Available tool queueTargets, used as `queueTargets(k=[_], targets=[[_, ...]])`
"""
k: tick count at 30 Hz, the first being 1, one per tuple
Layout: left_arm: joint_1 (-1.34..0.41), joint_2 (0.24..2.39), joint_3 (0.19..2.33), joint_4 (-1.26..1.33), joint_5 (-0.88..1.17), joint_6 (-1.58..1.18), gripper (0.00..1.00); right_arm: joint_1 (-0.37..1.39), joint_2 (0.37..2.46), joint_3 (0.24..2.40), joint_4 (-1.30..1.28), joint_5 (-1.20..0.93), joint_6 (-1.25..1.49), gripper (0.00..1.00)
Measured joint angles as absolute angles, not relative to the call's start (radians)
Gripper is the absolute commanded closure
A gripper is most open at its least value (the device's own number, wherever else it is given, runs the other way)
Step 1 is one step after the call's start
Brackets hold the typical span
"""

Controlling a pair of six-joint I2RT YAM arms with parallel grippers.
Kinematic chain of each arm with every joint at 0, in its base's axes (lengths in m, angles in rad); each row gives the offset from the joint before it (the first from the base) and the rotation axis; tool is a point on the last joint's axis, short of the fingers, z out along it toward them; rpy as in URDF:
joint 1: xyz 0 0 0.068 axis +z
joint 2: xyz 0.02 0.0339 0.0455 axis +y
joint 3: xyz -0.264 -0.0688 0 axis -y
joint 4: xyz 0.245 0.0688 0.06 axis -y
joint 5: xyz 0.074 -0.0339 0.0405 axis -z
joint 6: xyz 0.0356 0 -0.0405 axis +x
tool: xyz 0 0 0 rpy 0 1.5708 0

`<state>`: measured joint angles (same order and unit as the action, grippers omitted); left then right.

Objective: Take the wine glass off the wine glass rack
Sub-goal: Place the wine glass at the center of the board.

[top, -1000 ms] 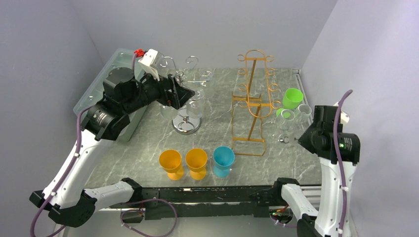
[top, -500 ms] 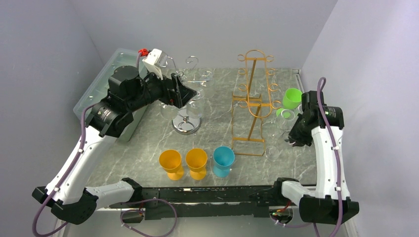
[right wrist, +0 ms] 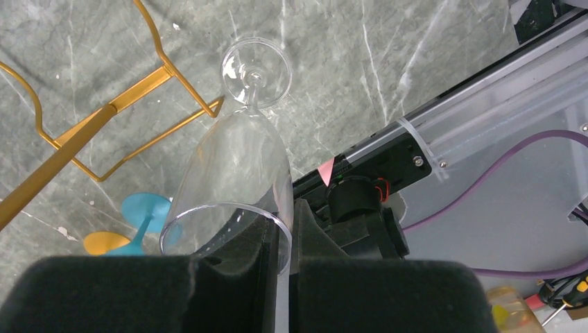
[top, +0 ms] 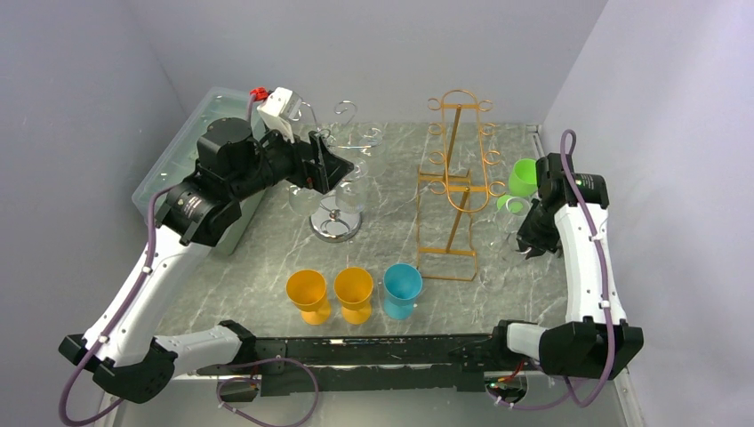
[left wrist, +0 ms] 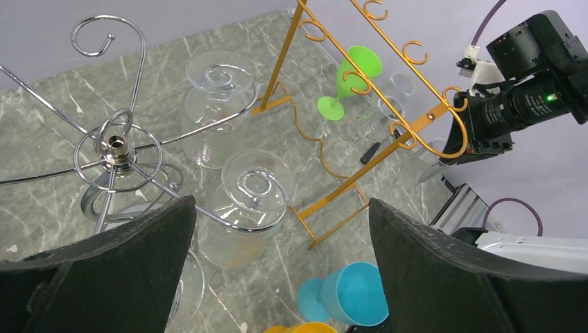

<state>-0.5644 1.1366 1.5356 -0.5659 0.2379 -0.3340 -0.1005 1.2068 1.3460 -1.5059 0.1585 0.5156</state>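
The chrome wine glass rack (left wrist: 114, 149) carries clear wine glasses hung upside down; one (left wrist: 253, 201) hangs right under my left gripper (left wrist: 281, 205), another (left wrist: 218, 97) farther off. That gripper (top: 333, 169) is open, with its pads wide on either side of the nearer glass and not touching it. My right gripper (right wrist: 284, 229) is shut on the rim of another clear wine glass (right wrist: 236, 166), one finger inside the bowl and one outside. This glass tilts away over the table, its foot (right wrist: 255, 69) beside the base of the gold rack (right wrist: 90, 132).
The gold wire rack (top: 453, 187) stands mid-table between the arms. Two orange cups (top: 308, 294) and a blue cup (top: 402, 289) line the front. A green cup (top: 525, 176) and clear glasses sit at the right. A clear bin (top: 178, 165) lies at the left, and walls close in.
My right arm has swung in from the right and lowered its wrist towards the back, still gripping the glass. The left arm has barely shifted.
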Motion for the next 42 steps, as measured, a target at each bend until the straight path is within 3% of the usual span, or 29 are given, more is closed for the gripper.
queueTargets(k=[3,8,16,31,42], targets=[[-0.564,1.14,1.536,-0.566,0.238,-0.334,0.0,-0.103,1.225,1.346,-1.493,0.158,0.515,1.0],[-0.564,1.141,1.536,-0.566,0.237,-0.334,0.01,-0.106,1.237,1.346,-1.466,0.156,0.515,0.89],[-0.564,1.141,1.536,-0.566,0.237,-0.334,0.0,-0.107,1.237,1.304,-1.431,0.155,0.515,0.79],[-0.564,1.142,1.536,-0.566,0.231,-0.334,0.01,-0.108,1.22,1.334,-1.419,0.162,0.512,0.42],[-0.564,1.157,1.549,-0.569,0.216,-0.334,0.01,-0.111,1.193,1.478,-1.473,0.197,0.514,0.28]])
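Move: My right hand still pinches the clear wine glass by its bowl's wall near the rim; its landing spot lies about 17 cm below, some 3 cm ahead and 3 cm left. Another clear glass stands about 11 cm ahead and 3 cm left of my hand. The gold rack's near foot is roughly 12 cm left and 4 cm ahead, the blue cup some 22 cm left and 6 cm back. From my left hand the spot is about 34 cm right, 8 cm back and 38 cm down. With my right hand I ease the held glass forward about 1.5 cm and slightly down onto the board, then open the fingers and sink a little more as the pinch on its wall loosens. Still opening, to roughly two thirds, I lift straight up about 5 cm off the rim, tilting the fingertips some 10 degrees forward. ##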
